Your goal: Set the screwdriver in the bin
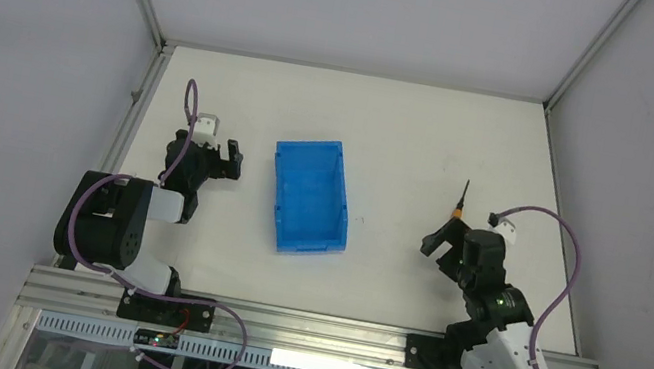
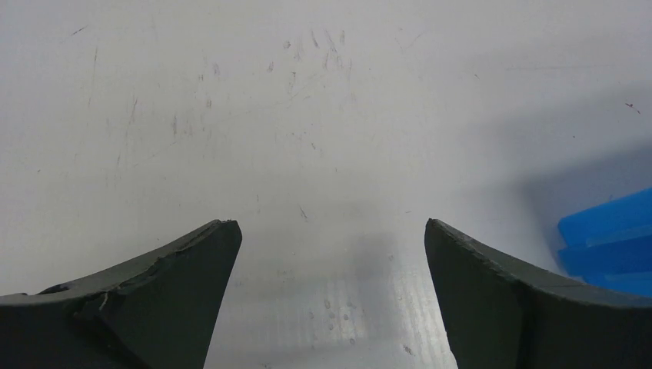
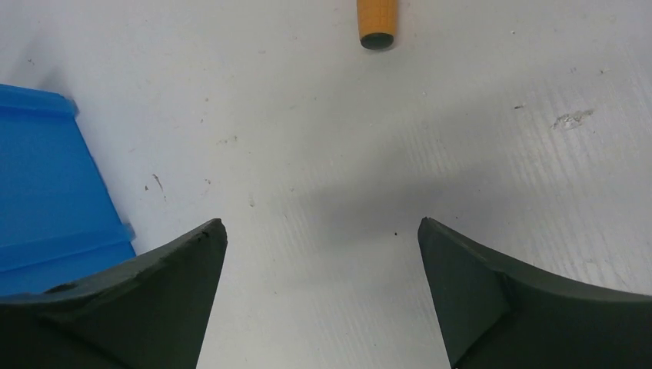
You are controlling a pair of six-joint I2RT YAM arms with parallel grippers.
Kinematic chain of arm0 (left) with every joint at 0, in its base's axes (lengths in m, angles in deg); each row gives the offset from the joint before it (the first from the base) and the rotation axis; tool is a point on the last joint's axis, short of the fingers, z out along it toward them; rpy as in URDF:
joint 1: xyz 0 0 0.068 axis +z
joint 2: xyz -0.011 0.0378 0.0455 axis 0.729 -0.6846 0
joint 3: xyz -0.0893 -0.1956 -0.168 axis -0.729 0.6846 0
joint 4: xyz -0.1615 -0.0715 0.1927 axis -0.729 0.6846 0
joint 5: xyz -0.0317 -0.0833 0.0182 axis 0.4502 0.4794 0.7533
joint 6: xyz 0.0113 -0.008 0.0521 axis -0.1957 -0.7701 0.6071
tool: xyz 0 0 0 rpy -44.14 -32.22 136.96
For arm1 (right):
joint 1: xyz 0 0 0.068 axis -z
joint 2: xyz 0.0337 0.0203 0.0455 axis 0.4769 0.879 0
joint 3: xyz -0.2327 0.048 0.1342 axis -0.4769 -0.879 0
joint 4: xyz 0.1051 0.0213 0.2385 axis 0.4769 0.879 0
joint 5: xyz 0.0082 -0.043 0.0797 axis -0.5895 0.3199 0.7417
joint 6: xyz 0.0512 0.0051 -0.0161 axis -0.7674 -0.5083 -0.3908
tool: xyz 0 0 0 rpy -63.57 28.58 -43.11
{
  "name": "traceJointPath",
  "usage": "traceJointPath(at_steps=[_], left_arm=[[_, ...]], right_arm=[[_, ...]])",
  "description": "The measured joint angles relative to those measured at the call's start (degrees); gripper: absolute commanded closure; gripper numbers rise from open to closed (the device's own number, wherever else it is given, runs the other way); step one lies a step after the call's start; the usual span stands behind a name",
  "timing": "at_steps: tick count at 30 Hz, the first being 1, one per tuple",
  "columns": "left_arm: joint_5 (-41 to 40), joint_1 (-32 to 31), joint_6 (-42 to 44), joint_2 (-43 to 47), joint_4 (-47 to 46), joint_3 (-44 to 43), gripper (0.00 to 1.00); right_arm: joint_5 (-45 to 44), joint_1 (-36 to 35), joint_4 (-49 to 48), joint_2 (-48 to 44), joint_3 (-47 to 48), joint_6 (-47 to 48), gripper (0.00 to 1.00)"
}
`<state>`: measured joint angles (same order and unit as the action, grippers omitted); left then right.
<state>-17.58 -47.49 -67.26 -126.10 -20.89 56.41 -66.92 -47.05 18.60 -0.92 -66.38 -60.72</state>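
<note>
The blue bin (image 1: 310,196) stands on the white table near the middle; its corner shows in the left wrist view (image 2: 607,238) and its side in the right wrist view (image 3: 46,192). The screwdriver (image 1: 460,204) lies right of the bin, thin shaft pointing away, orange handle toward my right gripper. In the right wrist view only the handle's butt end (image 3: 376,21) shows at the top edge. My right gripper (image 1: 440,240) is open and empty just short of the handle; its jaws stand wide over bare table. My left gripper (image 1: 228,159) is open and empty left of the bin.
Grey walls enclose the table (image 1: 412,139) on three sides. An aluminium rail (image 1: 278,323) runs along the near edge by the arm bases. Purple cables loop off both arms.
</note>
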Motion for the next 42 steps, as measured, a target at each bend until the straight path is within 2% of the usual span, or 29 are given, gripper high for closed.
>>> traceJointPath(at_steps=[4,7,14,17,19,21,22,26,29,33,36,40,42], left_arm=[[0.0,0.0,0.0,0.0,0.0,0.0,0.01],[0.0,0.0,0.0,0.0,0.0,0.0,0.01],[0.0,0.0,0.0,0.0,0.0,0.0,0.01],[0.0,0.0,0.0,0.0,0.0,0.0,0.01],[0.0,0.0,0.0,0.0,0.0,0.0,0.01],[0.0,0.0,0.0,0.0,0.0,0.0,0.01],[0.0,0.0,0.0,0.0,0.0,0.0,0.01],[0.0,0.0,0.0,0.0,0.0,0.0,0.01],[0.0,0.0,0.0,0.0,0.0,0.0,0.01],[0.0,0.0,0.0,0.0,0.0,0.0,0.01],[0.0,0.0,0.0,0.0,0.0,0.0,0.01],[0.0,0.0,0.0,0.0,0.0,0.0,0.01],[0.0,0.0,0.0,0.0,0.0,0.0,0.01]], right_arm=[[0.0,0.0,0.6,0.0,1.5,0.3,0.02],[0.8,0.0,1.0,0.2,6.4,2.2,0.02],[-0.3,0.0,0.0,5.5,26.4,9.8,0.01],[-3.0,0.0,1.5,13.0,38.0,12.7,0.01],[-4.4,0.2,5.8,20.1,47.6,14.0,0.01],[-5.2,1.1,12.3,30.5,61.0,15.0,0.01],[-4.9,2.8,17.5,39.2,72.5,15.7,0.01],[1.1,9.0,27.1,57.5,88.9,17.9,0.02],[4.0,12.4,32.6,67.7,90.1,19.3,0.04],[6.0,15.4,34.7,78.0,81.7,20.2,0.09],[6.6,16.9,34.0,81.8,73.7,20.4,0.17],[6.9,18.0,30.6,84.7,67.9,20.7,0.27],[6.9,18.1,28.6,86.0,66.3,21.1,0.38]])
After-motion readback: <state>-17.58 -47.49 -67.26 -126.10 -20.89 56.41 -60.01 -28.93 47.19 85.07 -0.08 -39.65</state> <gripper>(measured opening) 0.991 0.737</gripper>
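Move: The screwdriver lies flat with its middle some 15 cm ahead of the right hand, about 5 cm to its right and 7 cm below; its handle end is the nearer one. The blue bin's middle is roughly 32 cm to the right hand's left and 12 cm ahead, about 5 cm lower. From the idle left hand the screwdriver is about 61 cm to the right, 2 cm back and 4 cm lower. Up and forward in a high arc, the right hand swings to nearly 30 cm above its start, then drops steeply and draws back the last 6 cm, stopping over the screwdriver, about 14 cm ahead and 5 cm right of where it began. On the way down the wrist tips about 50 degrees to point straight down, and the wide-open fingers narrow by about a fifth, one to each side above the handle, not yet touching. ##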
